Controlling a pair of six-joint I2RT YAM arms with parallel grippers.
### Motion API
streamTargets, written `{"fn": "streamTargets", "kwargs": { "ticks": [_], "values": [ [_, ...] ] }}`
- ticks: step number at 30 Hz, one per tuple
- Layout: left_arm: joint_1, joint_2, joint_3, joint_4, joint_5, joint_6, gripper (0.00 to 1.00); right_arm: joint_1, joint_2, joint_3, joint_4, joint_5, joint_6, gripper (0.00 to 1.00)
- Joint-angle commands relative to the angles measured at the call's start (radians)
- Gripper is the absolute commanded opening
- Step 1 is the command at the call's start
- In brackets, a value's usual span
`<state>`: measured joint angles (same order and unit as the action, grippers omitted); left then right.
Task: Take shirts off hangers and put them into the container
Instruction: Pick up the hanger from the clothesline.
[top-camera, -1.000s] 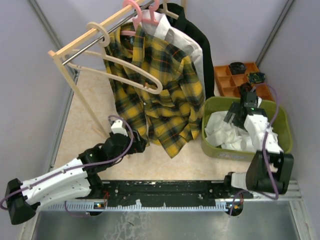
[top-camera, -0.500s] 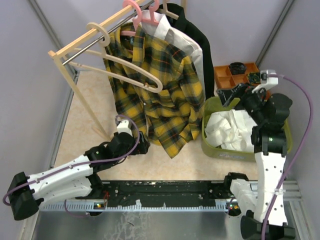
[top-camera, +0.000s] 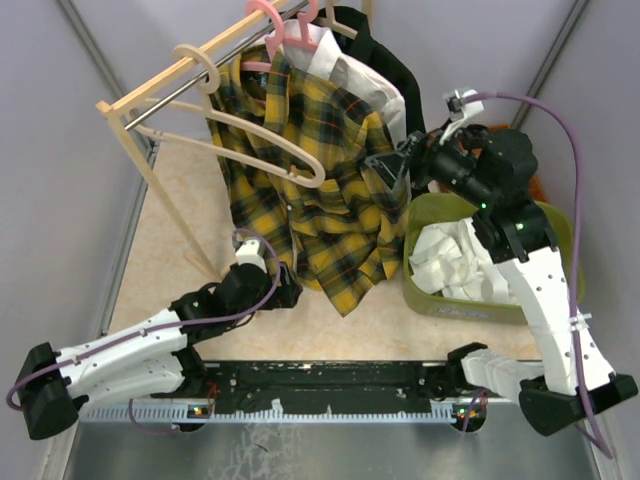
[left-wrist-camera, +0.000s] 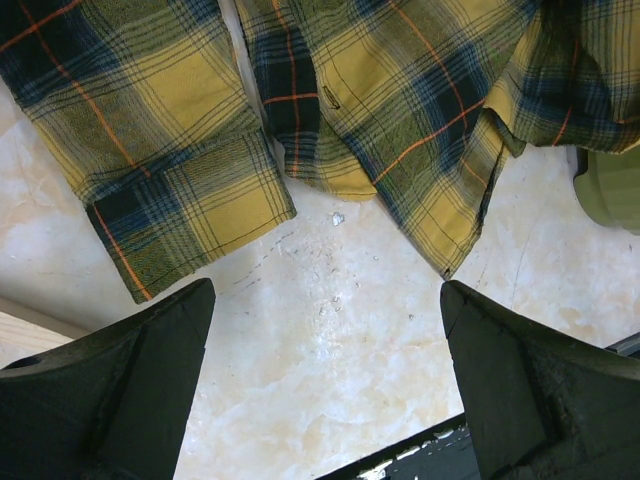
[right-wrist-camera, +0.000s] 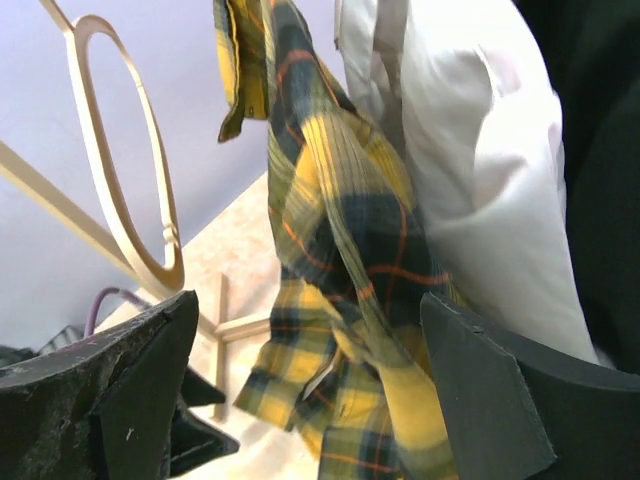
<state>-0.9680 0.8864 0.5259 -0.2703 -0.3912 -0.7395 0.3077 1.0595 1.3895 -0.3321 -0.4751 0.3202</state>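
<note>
A yellow-and-green plaid shirt (top-camera: 310, 170) hangs on the rack, with a white shirt (top-camera: 360, 85) on a pink hanger and a black shirt (top-camera: 405, 90) on a beige one behind it. An empty beige hanger (top-camera: 265, 140) hangs in front of the plaid one. Another white shirt (top-camera: 450, 265) lies in the olive container (top-camera: 565, 250). My right gripper (top-camera: 392, 170) is open at the plaid shirt's right edge, and the cloth (right-wrist-camera: 340, 300) hangs between its fingers. My left gripper (top-camera: 285, 292) is open, low by the plaid hem (left-wrist-camera: 200, 210), with only floor between its fingers.
The wooden rack (top-camera: 150, 170) with its metal bar (top-camera: 185, 90) stands at the back left on the pale floor. A corner of the orange tray (top-camera: 540, 187) shows behind my right arm. Grey walls close in both sides.
My right arm has risen out of the container and swung left to the plaid shirt's right edge. My left gripper has crept slightly toward the hem.
</note>
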Motion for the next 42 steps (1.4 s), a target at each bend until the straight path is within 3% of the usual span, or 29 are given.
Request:
{"fn": "streamTargets", "kwargs": {
  "ticks": [1,4,9,13,17,20,26,30,32,36,38,42],
  "values": [
    [0.007,-0.01,0.027,0.0,0.008,0.003,0.99,0.077,0.058,0.141,-0.032,0.23,-0.154,0.92],
    [0.008,-0.02,0.022,0.0,0.003,-0.001,0.99,0.087,0.073,0.147,0.022,0.272,-0.167,0.89],
    [0.008,-0.016,0.02,0.003,0.004,-0.001,0.99,0.097,0.139,0.212,0.113,0.17,-0.136,0.91],
    [0.008,0.006,0.032,0.01,0.018,0.003,0.99,0.113,0.262,0.394,0.049,0.088,-0.117,0.86],
    [0.008,0.014,0.037,0.008,0.016,0.009,0.99,0.176,0.351,0.489,-0.073,0.101,-0.193,0.75],
    [0.007,0.008,0.033,0.005,0.01,0.009,0.99,0.236,0.36,0.474,-0.129,0.094,-0.245,0.7],
    [0.009,0.009,0.032,0.006,0.006,0.014,0.99,0.329,0.306,0.393,-0.112,0.209,-0.285,0.43],
    [0.011,0.018,0.032,0.014,0.011,0.015,0.99,0.335,0.266,0.343,-0.059,0.13,-0.249,0.31],
    [0.012,0.025,0.034,0.019,0.016,0.016,0.99,0.338,0.263,0.323,-0.037,0.144,-0.232,0.3],
    [0.012,0.029,0.039,0.022,0.02,0.019,0.99,0.351,0.308,0.347,-0.11,0.445,-0.213,0.29],
    [0.012,0.029,0.041,0.016,0.019,0.02,0.99,0.351,0.32,0.329,-0.093,0.425,-0.219,0.28],
    [0.014,0.026,0.04,0.014,0.017,0.02,0.99,0.352,0.319,0.24,0.107,0.291,-0.173,0.24]
  ]
}}
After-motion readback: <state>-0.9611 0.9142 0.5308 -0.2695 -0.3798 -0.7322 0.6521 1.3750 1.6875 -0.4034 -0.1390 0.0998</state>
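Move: The plaid shirt's right shoulder hangs about 4 cm ahead of my right hand and 8 cm to its left, roughly level with it. The white shirt hangs behind, some 12 cm ahead and 2 cm left; the empty hanger's near end is about 14 cm left and 3 cm back. From my left hand that plaid shoulder is roughly 13 cm ahead, 12 cm right and 32 cm up. I reach my wide-open right hand forward and up about 6 cm, then sweep it left to the plaid shirt's right shoulder while sinking back to the starting height. My fingers close on the way, with the hand rolling some 10 degrees, and pinch the bunched cloth; I end by easing a couple of centimetres forward. ##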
